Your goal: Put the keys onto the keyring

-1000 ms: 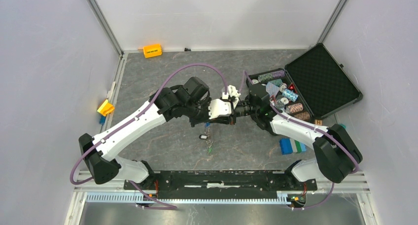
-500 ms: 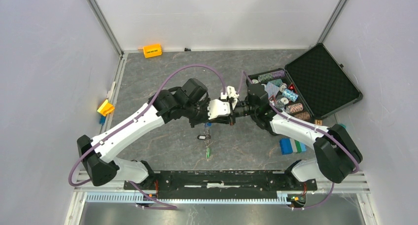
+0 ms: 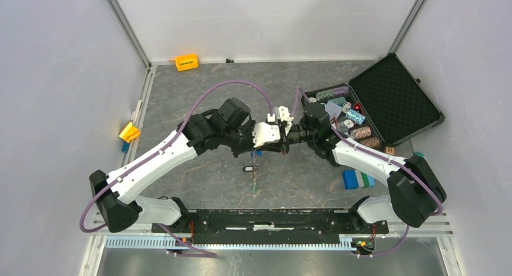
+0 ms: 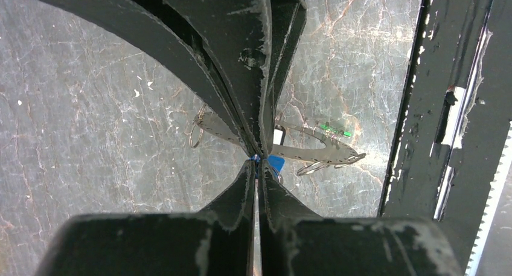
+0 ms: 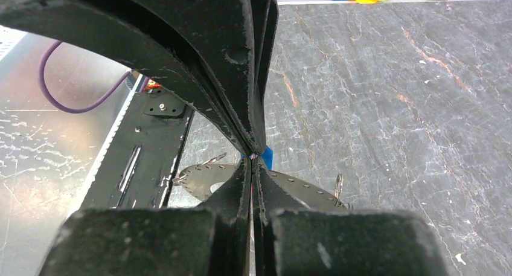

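Observation:
My left gripper (image 3: pixel 281 138) and right gripper (image 3: pixel 287 137) meet tip to tip above the middle of the table, both shut. In the left wrist view my left gripper (image 4: pixel 256 161) pinches a key by its blue tag (image 4: pixel 276 162). My right gripper (image 5: pixel 252 161) presses against the same spot; I cannot tell whether it pinches anything. The keyring (image 4: pixel 305 149), a flat grey band with small holes and wire loops, sits just below the fingertips, partly hidden by them. Other keys with a green tag (image 3: pixel 254 187) and a black tag (image 3: pixel 248 168) trail below it.
An open black case (image 3: pixel 395 98) at the right holds striped chips (image 3: pixel 347 116). An orange block (image 3: pixel 186 62) lies at the back, a yellow one (image 3: pixel 129 131) at the left wall. Blue, green and white blocks (image 3: pixel 358 179) lie front right. A black rail (image 3: pixel 272 218) borders the near edge.
My right gripper has closed fully. Both grippers have stayed almost in place, and the green-tagged key still hangs below them.

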Available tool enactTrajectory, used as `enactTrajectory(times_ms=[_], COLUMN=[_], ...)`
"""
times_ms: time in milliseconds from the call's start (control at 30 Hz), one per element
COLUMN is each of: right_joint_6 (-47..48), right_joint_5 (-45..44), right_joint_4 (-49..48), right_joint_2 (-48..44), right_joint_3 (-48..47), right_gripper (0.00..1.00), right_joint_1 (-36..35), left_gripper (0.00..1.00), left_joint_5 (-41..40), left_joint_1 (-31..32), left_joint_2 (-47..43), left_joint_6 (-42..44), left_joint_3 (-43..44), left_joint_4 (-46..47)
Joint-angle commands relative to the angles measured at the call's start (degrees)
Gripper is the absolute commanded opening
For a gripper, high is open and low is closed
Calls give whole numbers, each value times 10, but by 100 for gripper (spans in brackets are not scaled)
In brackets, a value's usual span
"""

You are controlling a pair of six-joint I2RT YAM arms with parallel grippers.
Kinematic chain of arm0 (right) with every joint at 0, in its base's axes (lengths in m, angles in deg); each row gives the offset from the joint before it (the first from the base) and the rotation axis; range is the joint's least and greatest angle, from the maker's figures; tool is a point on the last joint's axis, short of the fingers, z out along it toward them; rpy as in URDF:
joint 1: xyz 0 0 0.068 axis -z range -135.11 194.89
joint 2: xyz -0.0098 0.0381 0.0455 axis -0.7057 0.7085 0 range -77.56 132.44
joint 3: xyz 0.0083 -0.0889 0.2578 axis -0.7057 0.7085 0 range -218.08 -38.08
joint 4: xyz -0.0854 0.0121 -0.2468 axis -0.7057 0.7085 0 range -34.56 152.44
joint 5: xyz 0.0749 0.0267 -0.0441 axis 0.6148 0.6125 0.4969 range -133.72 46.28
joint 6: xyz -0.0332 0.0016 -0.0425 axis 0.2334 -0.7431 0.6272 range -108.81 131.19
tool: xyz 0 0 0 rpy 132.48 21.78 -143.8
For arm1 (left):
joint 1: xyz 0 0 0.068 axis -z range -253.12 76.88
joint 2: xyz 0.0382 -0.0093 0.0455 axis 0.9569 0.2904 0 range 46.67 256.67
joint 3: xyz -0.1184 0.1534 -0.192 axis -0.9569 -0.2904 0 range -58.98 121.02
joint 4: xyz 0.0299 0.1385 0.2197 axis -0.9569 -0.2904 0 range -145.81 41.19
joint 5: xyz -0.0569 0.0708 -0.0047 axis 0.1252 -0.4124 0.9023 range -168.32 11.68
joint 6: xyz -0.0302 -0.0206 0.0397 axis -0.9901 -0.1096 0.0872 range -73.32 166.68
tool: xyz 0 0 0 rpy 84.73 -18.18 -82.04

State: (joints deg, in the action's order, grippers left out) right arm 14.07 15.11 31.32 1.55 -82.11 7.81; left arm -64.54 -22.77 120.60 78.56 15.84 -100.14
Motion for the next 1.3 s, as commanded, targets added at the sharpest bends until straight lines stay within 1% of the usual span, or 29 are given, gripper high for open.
enactTrajectory(times_ms=[0, 267, 367, 500, 700, 867, 1067, 1200, 1267], right_joint_6=[7, -2, -1, 3, 16, 14, -9, -21, -24], right_joint_5=[-29, -28, -29, -33, -38, -36, -30, -20, -15], right_joint_4=[-6, -13, -13, -10, 5, 6, 3, 2, 3], right_joint_2=[-11, -12, -13, -12, -10, -15, -28, -39, -44], right_joint_3=[-19, -18, -15, -14, -17, -19, -28, -36, -37], right_gripper=[0, 0, 0, 0, 0, 0, 0, 0, 0], right_joint_1=[8, 11, 13, 15, 15, 17, 26, 29, 29], left_gripper=[9, 26, 30, 32, 40, 42, 43, 48, 50], left_joint_5=[53, 53, 39, 20, -5, -24, -19, 14, 44], left_joint_1=[4, 5, 4, 5, 4, 3, -15, -34, -49], left_joint_2=[-21, -24, -26, -34, -41, -55, -114, -133, -138], left_joint_6=[-3, 20, 22, 27, 31, 32, 29, 57, 77], left_joint_3=[-3, -15, -14, -12, -4, -9, -84, -141, -163], left_joint_4=[33, 32, 33, 32, 32, 33, 110, 163, 187])
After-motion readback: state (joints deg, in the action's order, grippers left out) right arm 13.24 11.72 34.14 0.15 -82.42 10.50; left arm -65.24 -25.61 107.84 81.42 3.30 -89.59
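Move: The left fingers are shut at the blue tag, whose middle sits about 1 cm back and 2 cm below them. The keyring hangs some 5 cm below this hand and 1 cm back; its green tag is about 4 cm back and 9 cm down. The right fingertips all but meet the left's; from the right hand too, the blue tag lies about 1 cm back and 2 cm below, the keyring about 1 cm back and 5 cm below. Left fingers open and back off 2 cm left; right keeps gripping the blue tag, easing 2 cm forward. ##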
